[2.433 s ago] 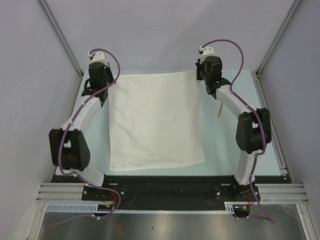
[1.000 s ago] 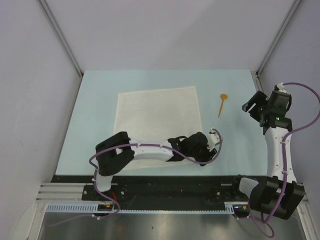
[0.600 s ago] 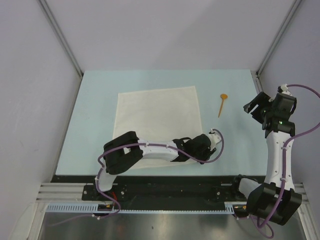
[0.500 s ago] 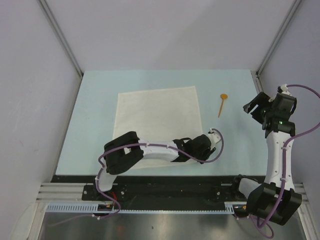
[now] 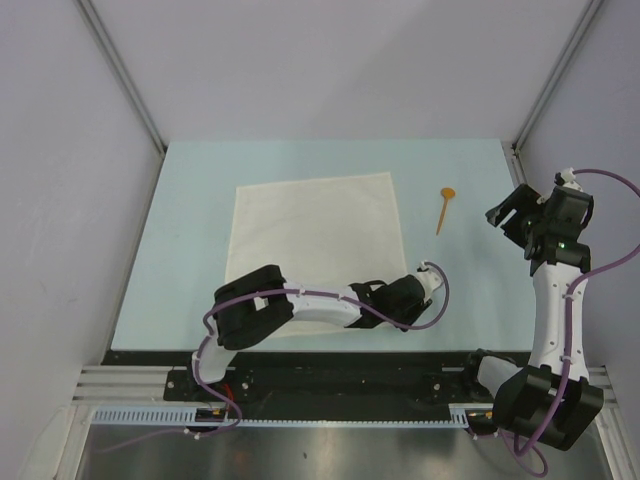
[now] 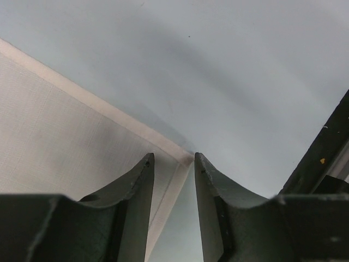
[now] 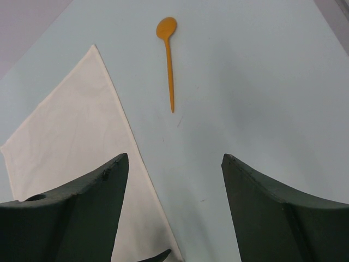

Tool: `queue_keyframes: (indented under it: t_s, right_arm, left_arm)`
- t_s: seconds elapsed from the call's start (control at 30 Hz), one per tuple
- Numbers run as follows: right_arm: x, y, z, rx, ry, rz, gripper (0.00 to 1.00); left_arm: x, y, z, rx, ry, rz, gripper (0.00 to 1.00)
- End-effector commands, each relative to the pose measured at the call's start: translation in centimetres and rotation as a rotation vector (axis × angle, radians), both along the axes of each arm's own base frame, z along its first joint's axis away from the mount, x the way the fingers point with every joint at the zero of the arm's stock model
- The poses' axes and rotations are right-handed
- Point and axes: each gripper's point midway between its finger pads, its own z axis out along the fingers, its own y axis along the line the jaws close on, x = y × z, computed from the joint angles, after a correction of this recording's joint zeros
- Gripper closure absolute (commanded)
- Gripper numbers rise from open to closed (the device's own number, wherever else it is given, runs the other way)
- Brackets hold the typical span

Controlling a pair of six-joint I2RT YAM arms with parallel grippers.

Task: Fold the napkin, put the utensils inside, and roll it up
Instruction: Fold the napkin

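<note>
The cream-white napkin lies flat on the pale blue table. My left arm stretches along its near edge. My left gripper is low at the near right corner. In the left wrist view the napkin ends in a hemmed corner that lies between the tips of my left gripper, whose jaws stand narrowly apart. The orange spoon lies right of the napkin. My right gripper hovers open beyond it. The right wrist view shows the spoon and napkin ahead of that gripper.
Grey walls with metal corner posts close in the table on three sides. A black rail carrying the arm bases runs along the near edge. It also shows as the dark rail just right of the left gripper.
Both grippers have left the napkin's far corners, and the napkin looks shorter. Over the last second the left gripper slid slightly right along the near edge and its jaws narrowed. The right arm barely moved.
</note>
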Motion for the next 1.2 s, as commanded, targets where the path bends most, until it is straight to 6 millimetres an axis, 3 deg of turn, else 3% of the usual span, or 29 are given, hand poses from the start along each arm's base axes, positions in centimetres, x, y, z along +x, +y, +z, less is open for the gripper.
queue_keyframes:
  t_s: [0.0, 0.27, 0.43, 0.63, 0.73, 0.83, 0.9, 1.07, 1.1, 1.17]
  right_arm:
    - [0.1, -0.1, 0.3, -0.013, -0.020, 0.010, 0.25]
    - [0.1, -0.3, 0.1, -0.019, -0.014, 0.004, 0.25]
    - [0.0, -0.3, 0.2, -0.021, -0.018, 0.004, 0.25]
    - [0.0, -0.3, 0.4, -0.022, -0.024, 0.002, 0.25]
    - [0.0, -0.2, 0.5, -0.023, -0.027, 0.003, 0.25]
    - [0.0, -0.4, 0.5, -0.026, -0.028, 0.000, 0.25]
    - [0.0, -0.5, 0.5, -0.028, -0.027, -0.004, 0.25]
    - [0.1, -0.7, 0.7, -0.034, -0.030, -0.011, 0.25]
    - [0.1, -0.8, 0.7, -0.035, -0.027, -0.014, 0.25]
    - [0.2, -0.8, 0.9, -0.038, -0.029, -0.014, 0.25]
  left_arm:
    - [-1.1, -1.0, 0.4, -0.030, 0.022, -0.006, 0.59]
    - [-1.4, -0.8, -1.1, 0.013, 0.048, 0.003, 0.58]
    - [-0.7, -0.3, -1.8, 0.048, 0.051, 0.065, 0.65]
    - [-0.8, 0.3, -3.5, 0.111, 0.076, 0.092, 0.82]
    - [-0.8, 0.3, -3.4, 0.117, 0.075, 0.090, 0.91]
    - [-1.1, -0.8, -2.3, 0.089, 0.069, 0.037, 0.99]
    - [-1.7, -2.1, -0.6, 0.031, 0.090, -0.008, 1.00]
    - [-3.3, -5.5, 5.4, -0.143, 0.150, -0.100, 1.00]
    - [-3.2, -6.1, 7.4, -0.180, 0.143, -0.109, 1.00]
    - [-1.9, -5.8, 8.8, -0.191, 0.132, -0.093, 1.00]
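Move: The napkin's near right corner lies almost at the left hand's fingertips, about 1 cm to the right and 1 cm below. The napkin's middle is some 24 cm left and 20 cm ahead of this hand, the orange spoon about 30 cm ahead and 9 cm right, and the table's near edge roughly 7 cm back in line with it. From the right hand that corner is about 17 cm left, 15 cm back and 21 cm below. The left fingers, part open around the napkin's near right corner, edge about 1 cm right and shut fully on its tip, pinching it. Keeping that pinch, the hand then starts to drag the corner right and back towards the table's near edge, ending about 3 cm right and 2 cm back of its start and just over 1 cm higher, the wrist tipping slightly. ##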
